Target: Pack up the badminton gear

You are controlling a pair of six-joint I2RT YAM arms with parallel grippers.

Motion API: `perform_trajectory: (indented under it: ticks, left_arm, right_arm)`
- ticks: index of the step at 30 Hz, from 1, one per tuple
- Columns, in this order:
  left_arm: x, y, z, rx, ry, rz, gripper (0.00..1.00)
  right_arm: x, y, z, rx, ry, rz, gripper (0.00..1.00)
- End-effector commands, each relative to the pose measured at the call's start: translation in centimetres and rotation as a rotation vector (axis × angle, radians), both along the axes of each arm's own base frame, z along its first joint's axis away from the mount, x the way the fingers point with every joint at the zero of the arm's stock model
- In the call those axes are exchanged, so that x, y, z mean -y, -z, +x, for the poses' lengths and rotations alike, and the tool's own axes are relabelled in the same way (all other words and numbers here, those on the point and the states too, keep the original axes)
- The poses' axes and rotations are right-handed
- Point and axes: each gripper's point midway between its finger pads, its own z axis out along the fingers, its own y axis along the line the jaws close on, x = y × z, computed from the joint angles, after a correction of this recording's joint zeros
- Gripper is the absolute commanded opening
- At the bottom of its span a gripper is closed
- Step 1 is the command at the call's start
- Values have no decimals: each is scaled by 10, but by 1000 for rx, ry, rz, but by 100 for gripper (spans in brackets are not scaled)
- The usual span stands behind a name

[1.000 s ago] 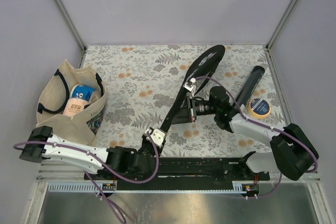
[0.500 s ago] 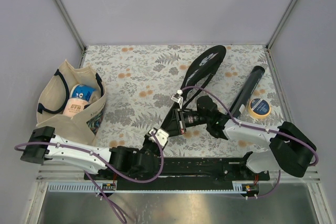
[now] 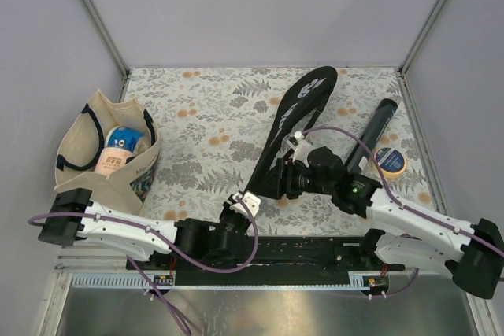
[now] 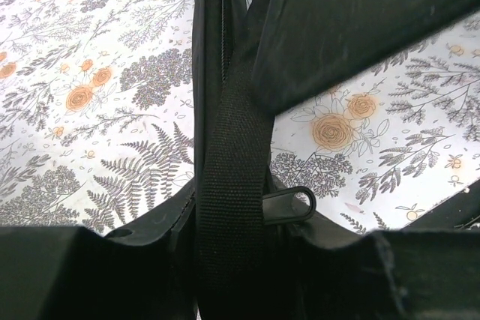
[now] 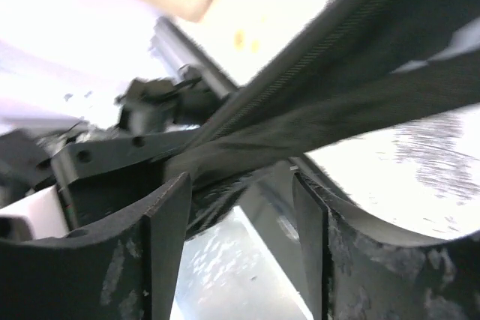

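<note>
The long black racquet cover (image 3: 303,104) with white lettering lies slanted across the floral table, wide end at the back. My left gripper (image 3: 242,204) holds its narrow near end. In the left wrist view the cover's black webbing strap (image 4: 232,148) runs between the jaws of the left gripper (image 4: 232,222), with a zipper pull (image 4: 291,204) beside it. My right gripper (image 3: 277,179) sits against the cover's narrow part on its right side. In the right wrist view the right gripper (image 5: 240,185) stands open, and the cover's zip edge (image 5: 315,95) crosses just past the fingertips. A black tube (image 3: 372,133) lies at the right.
A beige tote bag (image 3: 94,167) with items inside stands at the left edge. A tape roll (image 3: 390,160) lies beside the tube's near end. Grey walls close in the table on three sides, and a metal rail (image 3: 299,251) runs along the near edge.
The right gripper, shut on the cover a second ago, slid down along it and has now opened. The right arm's elbow swung out toward the near right. The left gripper kept its hold.
</note>
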Motion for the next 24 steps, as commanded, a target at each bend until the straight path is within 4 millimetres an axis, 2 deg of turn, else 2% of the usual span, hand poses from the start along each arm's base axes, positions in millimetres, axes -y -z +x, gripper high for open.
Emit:
perform_trajectory:
  ticks: [1, 4, 8, 10, 12, 15, 20, 24]
  left_arm:
    - [6, -14, 7, 16, -88, -33, 0]
    - [9, -2, 6, 20, -100, 30, 0]
    - [14, 12, 7, 15, -106, 87, 4]
    - [16, 17, 6, 6, -98, 102, 14]
    - [16, 19, 6, -3, -90, 109, 34]
    - [15, 20, 3, -26, -69, 97, 51]
    - [15, 17, -3, -67, -27, 66, 72]
    - [12, 5, -3, -84, -32, 20, 78]
  right_arm:
    - [69, 23, 43, 129, 363, -285, 67]
    - [104, 16, 53, 182, 519, -315, 71]
    - [134, -5, 58, 275, 633, -288, 80]
    - [147, -13, 61, 311, 677, -299, 86]
    - [158, -19, 63, 337, 709, -326, 91]
    - [168, -24, 65, 363, 735, -372, 100]
    - [176, -20, 66, 372, 740, -442, 100]
    - [181, -18, 64, 374, 740, -466, 100]
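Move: The left hand already pinches the racket bag by the webbing at its narrow end; the raised bag's middle lies about 28 cm ahead of this hand, 17 cm to its right and some 9 cm lower. From the right hand, beside that end, the bag's middle is 24 cm ahead, 12 cm right, 14 cm down; the black shuttle tube is about 28 cm ahead and 41 cm right, the yellow-rimmed tin 17 cm ahead and 46 cm right, both near table level. Still gripping the narrow end, the left hand lowers it about 4 cm towards the table with a slight roll, then opens its fingers, lets go and starts back up a little. Meanwhile the right hand, holding nothing, sweeps right some 17 cm and a little forward, away from the bag's narrow end, swinging its fingers clockwise from leftward to more forward while they open the rest of the way. ##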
